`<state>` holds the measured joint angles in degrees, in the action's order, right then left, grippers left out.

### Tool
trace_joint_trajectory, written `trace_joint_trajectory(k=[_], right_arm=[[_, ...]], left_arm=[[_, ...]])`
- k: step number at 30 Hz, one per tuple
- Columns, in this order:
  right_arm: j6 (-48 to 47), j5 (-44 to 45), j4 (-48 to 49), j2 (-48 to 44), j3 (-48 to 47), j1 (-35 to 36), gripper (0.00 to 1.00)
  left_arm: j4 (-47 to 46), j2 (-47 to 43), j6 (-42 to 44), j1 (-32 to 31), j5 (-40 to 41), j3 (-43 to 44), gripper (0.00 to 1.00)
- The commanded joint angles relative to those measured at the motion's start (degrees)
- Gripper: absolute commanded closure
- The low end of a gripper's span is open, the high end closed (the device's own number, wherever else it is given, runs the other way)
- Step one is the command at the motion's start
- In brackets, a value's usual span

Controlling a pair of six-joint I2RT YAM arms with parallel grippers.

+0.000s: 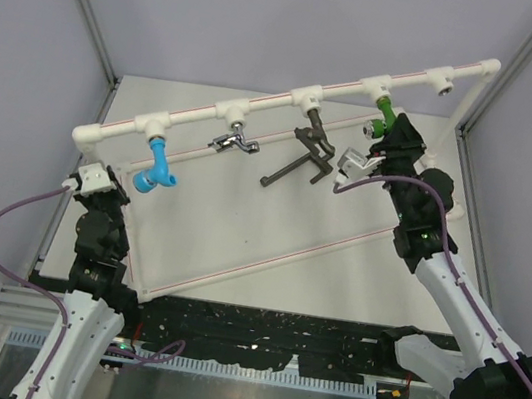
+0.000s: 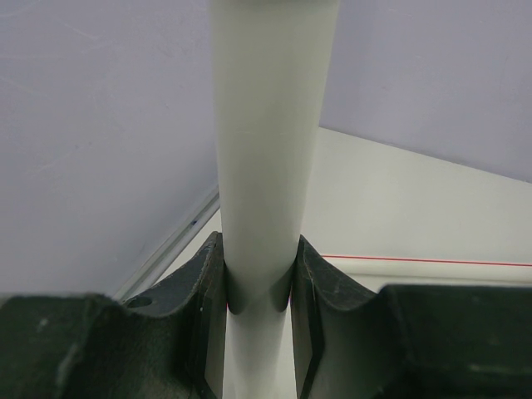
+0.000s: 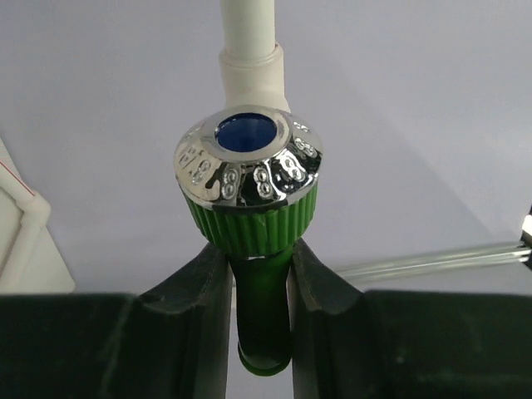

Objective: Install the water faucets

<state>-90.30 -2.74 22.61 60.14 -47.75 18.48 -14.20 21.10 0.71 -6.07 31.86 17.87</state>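
Note:
The green faucet (image 1: 385, 110) hangs under a tee of the white pipe frame (image 1: 261, 101). My right gripper (image 1: 390, 133) is shut on it. In the right wrist view my right gripper (image 3: 259, 278) clamps the green faucet's neck (image 3: 264, 324) just below its chrome-capped knob, with a white tee behind. The blue faucet (image 1: 156, 168), silver chrome faucet (image 1: 234, 142) and dark bronze faucet (image 1: 317, 135) sit under other tees. The long dark bronze faucet (image 1: 289, 172) hangs over the table. My left gripper (image 1: 98, 179) is shut on the frame's left post; in the left wrist view my left gripper (image 2: 258, 278) clamps the white pipe (image 2: 266, 150).
The frame's base rail with a red stripe (image 1: 266, 260) runs diagonally across the white table (image 1: 243, 216). A tee socket (image 1: 443, 84) at the rail's far right holds nothing. Enclosure posts and grey walls stand close behind the frame. Purple cables loop off both arms.

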Motion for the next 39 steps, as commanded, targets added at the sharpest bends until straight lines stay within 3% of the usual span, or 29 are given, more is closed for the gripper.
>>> trace_joint_trajectory(k=[1,4,5,7,10,11,14,18,20,22,23,24,25,31,33,36,39], right_arm=[[18.09,-3.14,4.02,-1.34,-0.42,0.59,0.81],[38.88,-4.72,5.77,-2.22,-1.03,0.59,0.89],[42.98,-4.9,5.95,-2.39,-1.64,0.59,0.91],[60.44,-4.12,8.05,-2.48,-2.53,0.59,0.91],[91.67,1.66,12.71,-2.57,-1.65,0.15,0.92],[97.89,2.56,14.2,-2.66,-1.3,-0.02,0.93],[126.92,12.31,16.58,-2.14,0.8,-0.2,0.94],[152.01,18.99,16.15,-0.82,1.69,-0.46,0.93],[159.43,20.58,15.1,-0.81,1.6,-0.55,0.94],[161.49,21.64,13.44,-1.34,1.6,-0.55,0.9],[160.97,21.12,13.34,-1.95,1.6,-0.72,0.75],[160.1,20.59,14.21,-2.3,2.47,-1.16,0.67],[157.22,18.93,15.09,-3.09,3.87,-1.51,0.51],[137.55,14.96,12.3,-10.55,8.19,-5.03,0.04],[126.55,14.08,8.88,-13.28,8.02,-5.47,0.04],[100.78,11.11,3.77,-16.62,5.48,-5.39,0.05],[80.86,3.57,1.04,-18.21,4.24,-5.3,0.04]], left_arm=[[-7.69,-0.98,-0.97,-1.23,-6.28,3.67,1.0],[-7.6,-0.71,-0.97,-1.23,-6.63,3.93,1.0],[-7.6,-0.54,-0.97,-1.23,-6.72,4.02,1.0],[-7.51,-0.62,-0.97,-1.23,-6.81,4.1,1.0],[-7.43,-0.54,-0.97,-1.23,-6.81,4.19,1.0],[-7.34,-0.45,-0.97,-1.23,-6.72,4.28,1.0],[-7.25,-0.19,-0.97,-1.23,-6.89,4.37,1.0],[-7.07,-0.18,-0.97,-1.23,-7.25,4.46,1.0],[-6.99,-0.19,-0.97,-1.23,-7.16,4.54,1.0],[-6.99,-0.36,-0.97,-1.32,-7.16,4.63,1.0],[-6.99,-0.36,-0.97,-1.23,-7.16,4.63,1.0],[-6.99,-0.45,-0.97,-1.32,-7.16,4.72,1.0],[-6.9,-0.45,-0.97,-1.23,-7.16,4.81,1.0],[-6.37,-0.36,-0.97,-1.23,-7.42,4.9,1.0],[-6.2,-0.27,-0.97,-1.23,-7.69,5.07,1.0],[-6.11,-0.54,-0.97,-1.23,-7.95,4.98,1.0],[-6.11,-0.19,-1.15,-1.32,-8.3,5.16,1.0]])
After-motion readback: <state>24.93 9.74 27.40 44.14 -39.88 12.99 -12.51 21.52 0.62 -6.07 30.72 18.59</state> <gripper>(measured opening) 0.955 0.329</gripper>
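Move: The right hand already pinches the green faucet, its middle about 1 cm ahead and 1 cm left of the finger pads. The pipe socket it sits in is some 7 cm ahead, 3 cm left and 1 cm higher; an empty socket is about 9 cm ahead and 8 cm right. The dark faucet hangs roughly 13 cm left and 3 cm back. From the left hand, the green faucet is about 14 cm ahead, 53 cm right and 13 cm higher. Rolling clockwise as seen looking forward towards the pipe, the right hand turns the pinched green faucet about 145 degrees in its socket, almost on the spot. Its fingers then open wide, let go, and the hand draws back and to the right some 6 cm, beginning to roll back. The left hand keeps its grip on the white upright. ##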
